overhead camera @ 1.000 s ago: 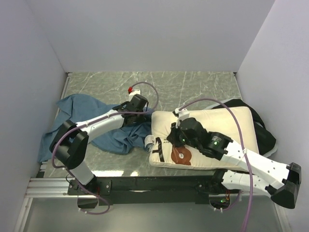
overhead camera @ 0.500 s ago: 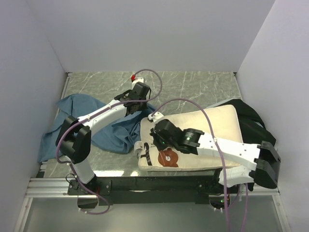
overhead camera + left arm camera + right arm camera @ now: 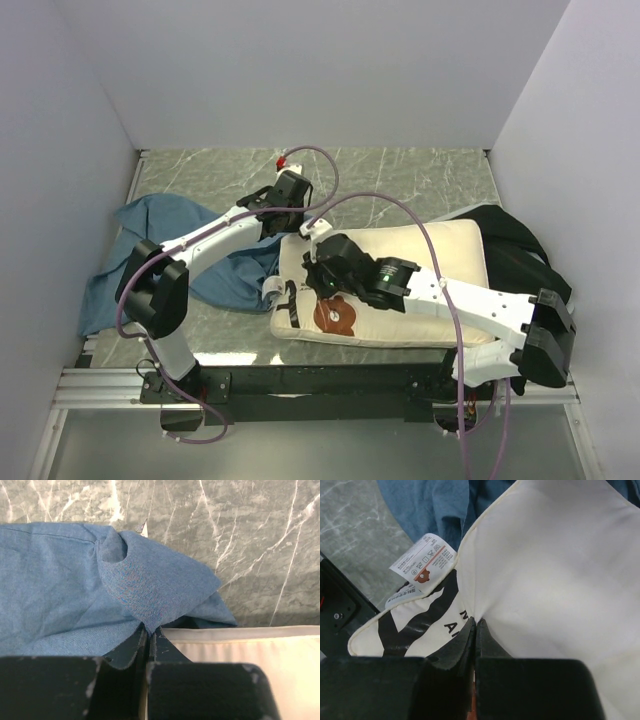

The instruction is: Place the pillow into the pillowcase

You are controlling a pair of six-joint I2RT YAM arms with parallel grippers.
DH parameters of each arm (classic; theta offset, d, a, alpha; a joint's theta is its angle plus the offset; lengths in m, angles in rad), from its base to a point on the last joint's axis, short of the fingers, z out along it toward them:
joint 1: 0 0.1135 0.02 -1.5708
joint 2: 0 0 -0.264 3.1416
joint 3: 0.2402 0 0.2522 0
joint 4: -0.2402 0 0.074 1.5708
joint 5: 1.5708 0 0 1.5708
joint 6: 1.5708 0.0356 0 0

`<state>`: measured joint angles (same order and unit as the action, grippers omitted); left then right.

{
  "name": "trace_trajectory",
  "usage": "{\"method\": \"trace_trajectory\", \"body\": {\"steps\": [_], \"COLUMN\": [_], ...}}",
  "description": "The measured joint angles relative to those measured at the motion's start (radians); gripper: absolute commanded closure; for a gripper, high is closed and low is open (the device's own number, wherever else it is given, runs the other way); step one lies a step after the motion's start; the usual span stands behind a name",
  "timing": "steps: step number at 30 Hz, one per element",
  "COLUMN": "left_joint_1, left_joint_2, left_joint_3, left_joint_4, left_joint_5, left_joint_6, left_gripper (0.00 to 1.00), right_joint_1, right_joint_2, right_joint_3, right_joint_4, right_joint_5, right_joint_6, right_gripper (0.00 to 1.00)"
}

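Note:
The cream-white pillow with a brown bear face lies at the table's near middle; its white tag points left. My right gripper is shut on a pinch of the pillow's top cloth near its left end. The dusty-blue pillowcase lies crumpled at the left, its right edge against the pillow's left end. My left gripper is shut on a raised fold of the pillowcase, held just above the pillow's far left corner.
A black fabric bundle lies under and behind the pillow's right end, by the right wall. The grey marble table shows at the back. White walls close in three sides. A black rail runs along the near edge.
My right gripper has dragged the pillow leftward toward the pillowcase. My left gripper has lifted the pillowcase fold and moved slightly back and right, over the pillow's corner.

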<state>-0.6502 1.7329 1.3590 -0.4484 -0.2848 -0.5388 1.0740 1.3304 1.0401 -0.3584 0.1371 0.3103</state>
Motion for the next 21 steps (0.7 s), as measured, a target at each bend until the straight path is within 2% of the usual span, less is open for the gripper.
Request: {"method": "trace_trajectory", "body": {"steps": [6, 11, 12, 13, 14, 17, 18, 20, 21], "left_joint_1": [0.001, 0.005, 0.007, 0.007, 0.007, 0.005, 0.005, 0.006, 0.008], "left_joint_2": [0.0, -0.013, -0.017, -0.021, -0.023, -0.042, -0.061, -0.132, -0.182], "left_joint_3": [0.015, 0.048, 0.051, 0.053, 0.056, 0.047, 0.032, -0.025, -0.063], "left_joint_4": [-0.024, -0.042, -0.044, -0.048, -0.052, -0.063, -0.064, -0.074, -0.083], "left_joint_5": [0.021, 0.035, 0.036, 0.037, 0.035, 0.017, 0.007, -0.036, -0.055], "left_joint_6": [0.004, 0.004, 0.005, 0.006, 0.009, -0.006, -0.022, -0.066, -0.101], "left_gripper": [0.96, 0.93, 0.81, 0.74, 0.51, 0.17, 0.15, 0.05, 0.05], "right_joint_1": [-0.092, -0.218, -0.234, -0.244, -0.256, -0.266, -0.272, -0.284, -0.295], "right_joint_2": [0.054, 0.225, 0.246, 0.253, 0.258, 0.258, 0.258, 0.256, 0.255], "right_joint_3": [0.011, 0.105, 0.112, 0.113, 0.113, 0.113, 0.113, 0.113, 0.113], "right_joint_4": [0.03, 0.046, 0.06, 0.068, 0.074, 0.079, 0.079, 0.078, 0.079], "right_joint_5": [-0.065, -0.156, -0.185, -0.206, -0.235, -0.285, -0.308, -0.354, -0.388], "right_joint_6": [-0.021, -0.04, -0.039, -0.039, -0.037, -0.036, -0.034, -0.029, -0.022], "right_gripper": [1.0, 1.0, 1.0, 1.0, 1.0, 1.0, 1.0, 1.0, 1.0]}}
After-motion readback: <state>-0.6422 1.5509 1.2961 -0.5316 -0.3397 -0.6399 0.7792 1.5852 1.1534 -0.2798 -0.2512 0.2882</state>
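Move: The left hand holds the far edge of the pillowcase's mouth; this lies about 9 cm ahead of the right hand, 2 cm left and 5 cm lower. From the right hand, which pinches the pillow near its left end, the white tag is some 6 cm back, 8 cm left, and the bear print 9 cm back, 6 cm right, both lower. From the left hand, the pillow's left end lies roughly 12 cm back, 2 cm left and 7 cm below. The right drives the still-held pillow some 8 cm forward and down; the left rises, releasing the mouth's edge. ##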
